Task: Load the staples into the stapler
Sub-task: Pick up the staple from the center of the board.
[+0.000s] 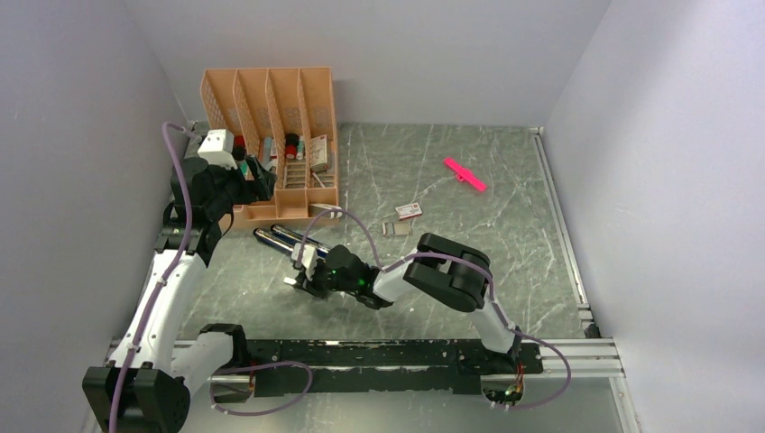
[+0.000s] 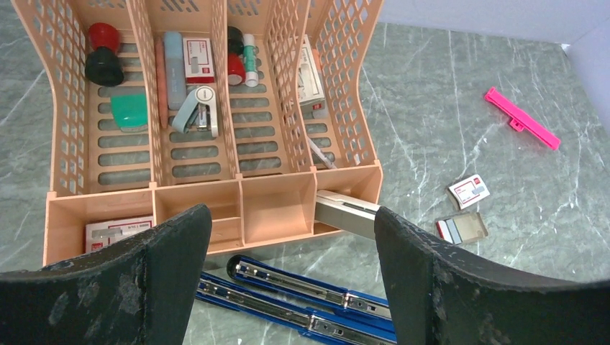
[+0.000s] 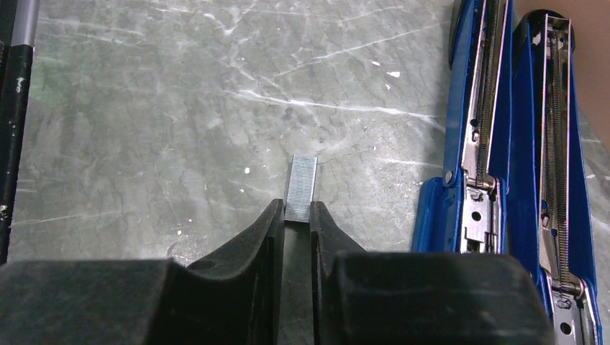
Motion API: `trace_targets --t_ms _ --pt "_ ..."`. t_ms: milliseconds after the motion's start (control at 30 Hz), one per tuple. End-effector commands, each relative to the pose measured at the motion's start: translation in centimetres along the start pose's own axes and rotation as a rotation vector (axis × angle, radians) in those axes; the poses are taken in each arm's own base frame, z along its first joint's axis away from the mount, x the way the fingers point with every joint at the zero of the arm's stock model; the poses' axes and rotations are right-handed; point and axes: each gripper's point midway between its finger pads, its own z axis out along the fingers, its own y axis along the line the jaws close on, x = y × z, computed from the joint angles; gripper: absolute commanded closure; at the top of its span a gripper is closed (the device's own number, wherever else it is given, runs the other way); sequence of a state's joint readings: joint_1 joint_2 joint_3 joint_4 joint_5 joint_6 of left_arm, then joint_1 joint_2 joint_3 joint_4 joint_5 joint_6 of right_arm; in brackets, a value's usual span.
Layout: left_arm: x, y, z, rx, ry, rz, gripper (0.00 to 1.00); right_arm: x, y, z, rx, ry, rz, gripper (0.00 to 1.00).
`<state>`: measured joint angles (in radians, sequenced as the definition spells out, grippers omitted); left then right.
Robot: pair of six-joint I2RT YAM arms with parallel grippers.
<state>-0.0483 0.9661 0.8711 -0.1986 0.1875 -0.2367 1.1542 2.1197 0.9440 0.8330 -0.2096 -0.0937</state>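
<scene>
Two blue staplers lie opened side by side on the table, both metal rails facing up, also seen from above (image 1: 280,239) and under the left wrist (image 2: 309,295). A short silvery strip of staples (image 3: 300,188) sits just left of them. My right gripper (image 3: 295,210) is shut on the strip's near end, fingertips pressed to both its sides; the rest sticks out forward, low over the table. From above, the right gripper (image 1: 298,275) is beside the staplers' near ends. My left gripper (image 2: 291,215) hangs wide open above the front left of the orange organiser, holding nothing.
An orange desk organiser (image 2: 273,201) with several office items stands at the back left, right behind the staplers. A small pink-and-white staple box (image 2: 469,191) and its open tray (image 2: 464,228) lie mid-table. A pink plastic stick (image 2: 521,118) lies further back right.
</scene>
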Motion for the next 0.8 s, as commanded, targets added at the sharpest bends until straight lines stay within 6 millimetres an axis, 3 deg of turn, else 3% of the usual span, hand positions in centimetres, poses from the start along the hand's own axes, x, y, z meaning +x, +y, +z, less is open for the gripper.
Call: trace_targets --t_ms 0,133,200,367,433,533,600,767 --pt "-0.5 -0.3 0.2 0.024 -0.024 -0.009 0.13 9.9 2.1 -2.5 -0.045 0.300 0.059 0.89" --pt "-0.6 -0.3 0.1 0.025 -0.026 -0.012 0.13 7.8 2.1 -2.2 -0.056 0.257 0.043 0.97" --pt "-0.6 -0.3 0.2 0.024 -0.025 -0.017 0.13 5.9 1.9 -2.0 -0.061 0.220 0.024 1.00" --pt "-0.7 -0.3 0.1 0.019 -0.028 -0.025 0.13 -1.4 1.4 -1.5 -0.066 0.079 -0.029 1.00" --pt "-0.8 -0.3 0.1 0.019 -0.029 -0.030 0.13 -4.8 1.4 -1.8 -0.078 0.019 -0.055 1.00" --pt "-0.8 -0.5 0.2 0.026 -0.028 -0.048 0.13 -8.2 0.9 -2.6 -0.063 -0.016 -0.098 1.00" --pt "-0.9 -0.9 0.2 0.040 -0.026 -0.070 0.14 -9.2 0.5 -3.7 -0.038 -0.023 -0.115 1.00" --pt "-1.1 -1.4 0.7 0.064 -0.014 -0.115 0.14 -9.3 -1.5 -7.7 0.033 -0.013 -0.091 1.00"
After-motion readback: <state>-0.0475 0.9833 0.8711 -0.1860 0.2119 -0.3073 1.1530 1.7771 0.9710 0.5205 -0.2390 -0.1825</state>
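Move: The right hand already pinches the staple strip just above the table, its fingers pointing left. The near stapler's middle lies about 6 cm ahead and 2 cm to its right; the far stapler's is some 8 cm ahead and 6 cm right. A loose strip lies roughly 4 cm back and 6 cm right, all about table height. From the idle left hand the near stapler lies some 10 cm back, 9 cm right and 24 cm below. Keeping its pinch on the staple strip, the right hand lifts it about 11 cm up, clear of the table. ##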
